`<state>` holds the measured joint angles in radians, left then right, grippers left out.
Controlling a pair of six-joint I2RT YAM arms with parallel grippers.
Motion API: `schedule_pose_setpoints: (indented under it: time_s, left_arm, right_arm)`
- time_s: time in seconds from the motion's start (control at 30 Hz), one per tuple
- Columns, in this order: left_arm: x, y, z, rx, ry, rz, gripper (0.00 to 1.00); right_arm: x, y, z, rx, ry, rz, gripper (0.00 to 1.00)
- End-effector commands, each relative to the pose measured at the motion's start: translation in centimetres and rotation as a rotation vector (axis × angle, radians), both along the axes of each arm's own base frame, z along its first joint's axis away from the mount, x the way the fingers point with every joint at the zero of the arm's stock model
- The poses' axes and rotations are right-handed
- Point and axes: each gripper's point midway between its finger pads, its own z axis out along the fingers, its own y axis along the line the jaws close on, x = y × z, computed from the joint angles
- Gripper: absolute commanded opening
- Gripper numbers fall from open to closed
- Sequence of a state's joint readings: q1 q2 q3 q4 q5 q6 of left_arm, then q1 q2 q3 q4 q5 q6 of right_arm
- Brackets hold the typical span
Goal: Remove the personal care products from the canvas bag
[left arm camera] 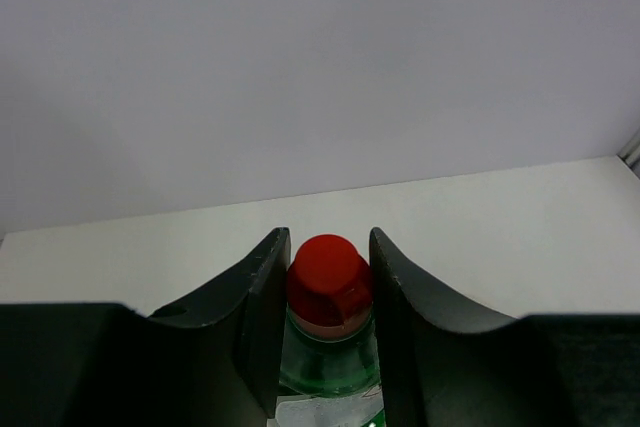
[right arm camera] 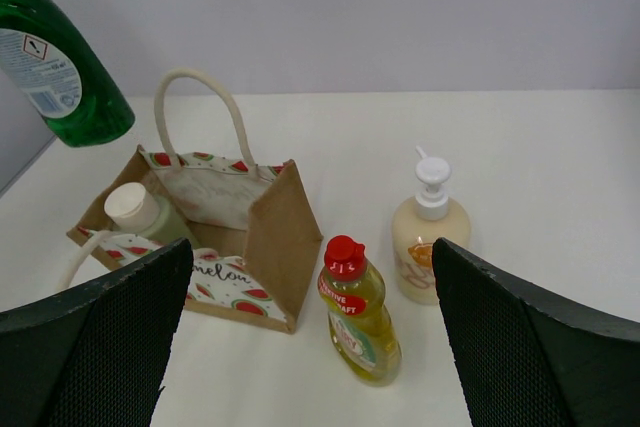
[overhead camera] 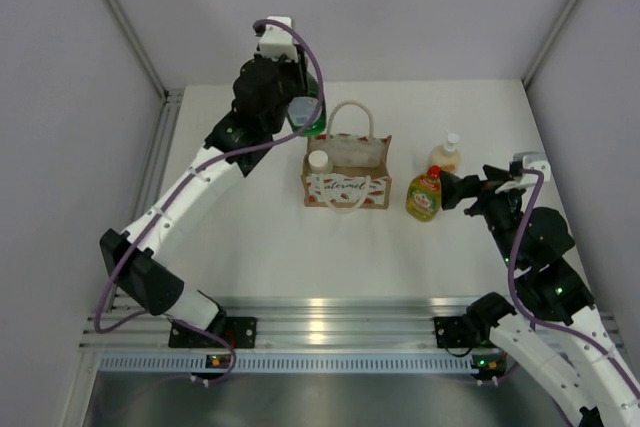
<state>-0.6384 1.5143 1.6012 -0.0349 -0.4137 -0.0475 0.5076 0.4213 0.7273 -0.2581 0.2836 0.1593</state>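
Note:
My left gripper [overhead camera: 300, 107] is shut on the dark green bottle [overhead camera: 306, 117] and holds it in the air behind the back left corner of the canvas bag [overhead camera: 347, 189]. In the left wrist view the fingers [left arm camera: 262, 297] clamp the neck under the red cap [left arm camera: 329, 279]. The pale cylinder with a white lid [overhead camera: 319, 161] stands inside the bag's left end. The yellow-green bottle [overhead camera: 424, 195] and the cream pump bottle [overhead camera: 446, 154] stand on the table right of the bag. My right gripper [overhead camera: 452, 190] is open, just right of the yellow-green bottle [right arm camera: 360, 322].
White walls close the table at the back and both sides. The bag's loop handle [right arm camera: 205, 107] stands upright over its opening. In the right wrist view the green bottle [right arm camera: 55, 57] hangs tilted above the bag's [right arm camera: 275, 237] far left corner.

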Motion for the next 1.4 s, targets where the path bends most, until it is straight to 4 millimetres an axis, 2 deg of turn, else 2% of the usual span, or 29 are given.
schedule_pose_setpoints:
  time_s: [0.0, 0.07, 0.1, 0.17, 0.2, 0.27, 0.3, 0.33, 0.43, 0.47, 0.53, 0.8, 1.03, 1.17, 1.37]
  left_arm:
    - [-1.1, 6.1, 9.1, -0.186, -0.207, 0.071, 0.0]
    - [-0.7, 7.4, 8.9, -0.214, -0.202, 0.074, 0.0]
    - [0.0, 8.8, 8.2, -0.21, -0.192, 0.105, 0.0]
    - [0.5, 9.9, 7.8, -0.219, -0.19, 0.121, 0.0]
    - [1.0, 11.0, 7.6, -0.22, -0.194, 0.146, 0.0]
    - [1.7, 11.8, 6.3, -0.213, -0.185, 0.181, 0.0]
    - [1.9, 12.7, 6.5, -0.213, -0.21, 0.207, 0.0]
    - [2.3, 13.2, 5.3, -0.201, -0.202, 0.229, 0.0]
    - [3.4, 15.2, 4.3, -0.209, -0.209, 0.292, 0.0]
    - [3.7, 16.2, 3.4, -0.207, -0.201, 0.313, 0.0]
    - [4.4, 16.8, 2.5, -0.22, -0.193, 0.329, 0.0]
    - [6.4, 18.0, -3.9, -0.205, -0.136, 0.392, 0.0]
    - [8.1, 18.0, -9.6, -0.186, -0.071, 0.422, 0.0]
    - [8.7, 17.9, -11.6, -0.182, -0.04, 0.426, 0.0]
    - [9.1, 16.6, -14.1, -0.128, 0.008, 0.392, 0.0]
  right_arm:
    - [-0.3, -0.2, 1.5, 0.017, -0.02, -0.003, 0.99]
    - [-0.4, -0.2, 1.5, 0.021, -0.019, -0.002, 1.0]
    - [-0.4, 0.0, 1.4, 0.022, -0.017, 0.007, 0.99]
    - [-0.3, 0.2, 1.4, 0.028, -0.015, 0.013, 0.99]
    - [-0.3, 0.3, 1.3, 0.028, -0.013, 0.019, 1.0]
    - [-0.2, 0.4, 1.4, 0.032, -0.014, 0.02, 1.0]
    - [-0.1, 0.5, 1.3, 0.03, -0.011, 0.023, 1.0]
    - [-0.1, 0.5, 1.4, 0.033, -0.013, 0.026, 1.0]
    - [-0.1, 0.9, 1.3, 0.042, -0.01, 0.04, 0.99]
    - [0.0, 0.9, 1.3, 0.044, -0.012, 0.042, 0.99]
    - [0.0, 1.0, 1.2, 0.045, -0.009, 0.044, 0.99]
    - [0.2, 1.2, 0.8, 0.056, -0.005, 0.047, 0.99]
    - [0.3, 1.5, 0.3, 0.06, 0.003, 0.057, 1.0]
    - [0.2, 1.5, -0.1, 0.06, 0.006, 0.061, 0.99]
    - [0.0, 1.4, -0.2, 0.058, 0.001, 0.06, 0.99]
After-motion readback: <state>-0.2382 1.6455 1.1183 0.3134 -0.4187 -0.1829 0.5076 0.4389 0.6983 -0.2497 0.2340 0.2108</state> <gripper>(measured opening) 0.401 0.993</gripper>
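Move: The left hand already holds the green bottle by its red cap; the open table spot it is bound for lies about 18 cm to its left, 7 cm ahead and some 42 cm below. The canvas bag sits about 11 cm right, 4 cm back and 34 cm down, with the white-capped bottle in it roughly 3 cm right, 5 cm back. From the idle right hand that spot is some 27 cm ahead, 56 cm left. Keeping its grip, the left hand swings about 18 cm left, easing forward, then sinks some 21 cm tableward. ##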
